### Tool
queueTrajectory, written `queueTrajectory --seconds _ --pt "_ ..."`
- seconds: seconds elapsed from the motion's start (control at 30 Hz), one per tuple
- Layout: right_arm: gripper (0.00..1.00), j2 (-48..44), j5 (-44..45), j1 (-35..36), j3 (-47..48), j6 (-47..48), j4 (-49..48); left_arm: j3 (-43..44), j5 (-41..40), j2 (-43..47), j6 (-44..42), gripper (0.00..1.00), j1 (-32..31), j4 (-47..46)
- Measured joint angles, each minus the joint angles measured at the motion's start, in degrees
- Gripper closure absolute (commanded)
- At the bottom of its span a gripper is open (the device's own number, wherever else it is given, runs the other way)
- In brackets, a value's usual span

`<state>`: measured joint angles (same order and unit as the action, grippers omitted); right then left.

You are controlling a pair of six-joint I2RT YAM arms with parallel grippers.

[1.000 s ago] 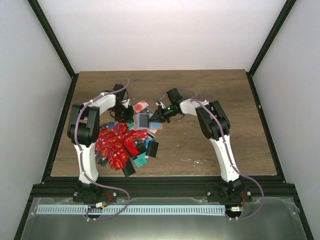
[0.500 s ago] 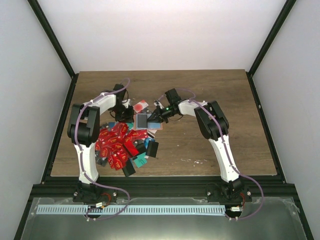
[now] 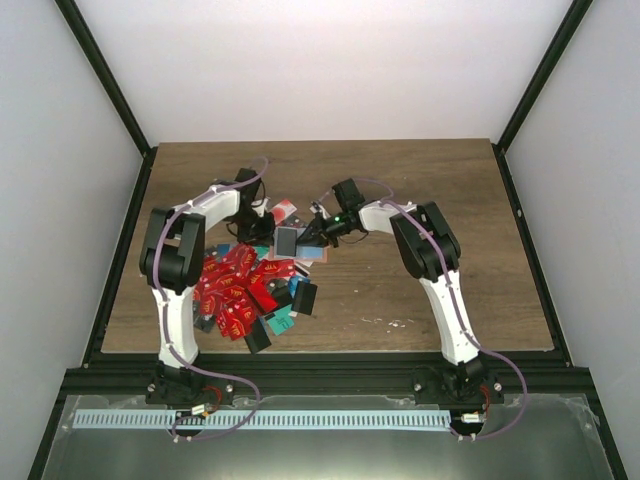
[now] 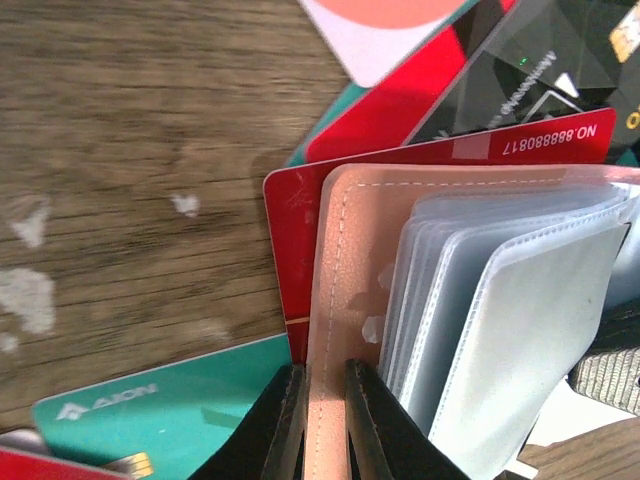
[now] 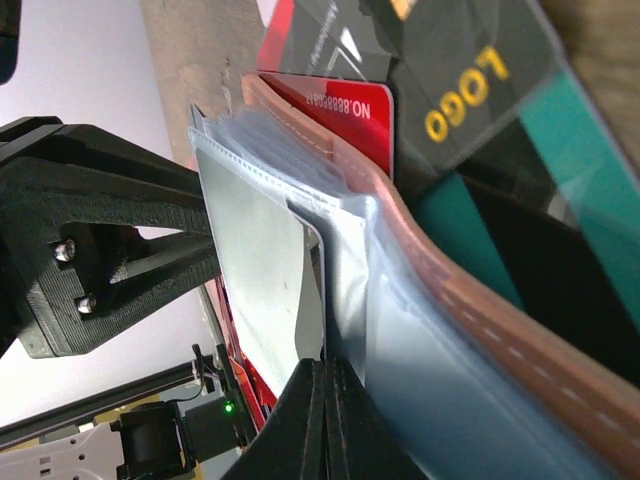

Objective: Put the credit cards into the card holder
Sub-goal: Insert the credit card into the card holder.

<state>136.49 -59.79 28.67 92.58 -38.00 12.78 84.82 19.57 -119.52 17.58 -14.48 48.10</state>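
The card holder (image 4: 340,300) is a salmon-pink pouch with clear plastic sleeves (image 4: 520,330) fanned open. It lies open at the back right edge of the heap of credit cards (image 3: 235,290). My left gripper (image 4: 325,372) is shut on the holder's pink cover. My right gripper (image 5: 325,365) comes in from the other side and is shut on the edge of one of the clear plastic sleeves. In the top view the holder (image 3: 287,241) sits between the left gripper (image 3: 266,222) and the right gripper (image 3: 311,233). A red card (image 4: 285,240) lies just behind the holder.
A teal card (image 4: 150,400), a black card (image 5: 460,80) with yellow lettering and a white card with a red spot (image 3: 285,211) lie around the holder. Black cards (image 3: 258,337) lie at the heap's near edge. Bare wooden table (image 3: 430,200) spreads to the right and back.
The left wrist has shifted slightly right and back with the holder's cover in its grip. The right gripper has edged a little right.
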Motion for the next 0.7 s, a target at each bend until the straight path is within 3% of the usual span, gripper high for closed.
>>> queueTrajectory --seconds 0.7 --pt "0.99 -15.0 4.5 -6.8 -20.8 1.6 -1.3 7.5 2.6 -5.5 5.1 0.86 -10.1 -1.3"
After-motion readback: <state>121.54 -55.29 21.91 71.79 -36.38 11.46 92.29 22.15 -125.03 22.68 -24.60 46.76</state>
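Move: The card holder lies open between the hands: its middle is about 7 cm to the right of the left hand, which already pinches the cover's left edge, and roughly under the right fingers. The dark credit card in its pocket sits some 4 cm to the right of the left hand and about 4 cm to the left of the right. From the left hand, the red card pile is centred some 12 cm back and 9 cm left, a single black card 14 cm back and 9 cm right. Both hands keep their pinch, the left on the cover's left edge, the right on the pocket lip by the card, and slide the card holder to the robot's right over the table, away from the red pile, gathering speed for about 8 cm. The right also draws back some 2 cm as both turn slightly clockwise; no fingers open. ##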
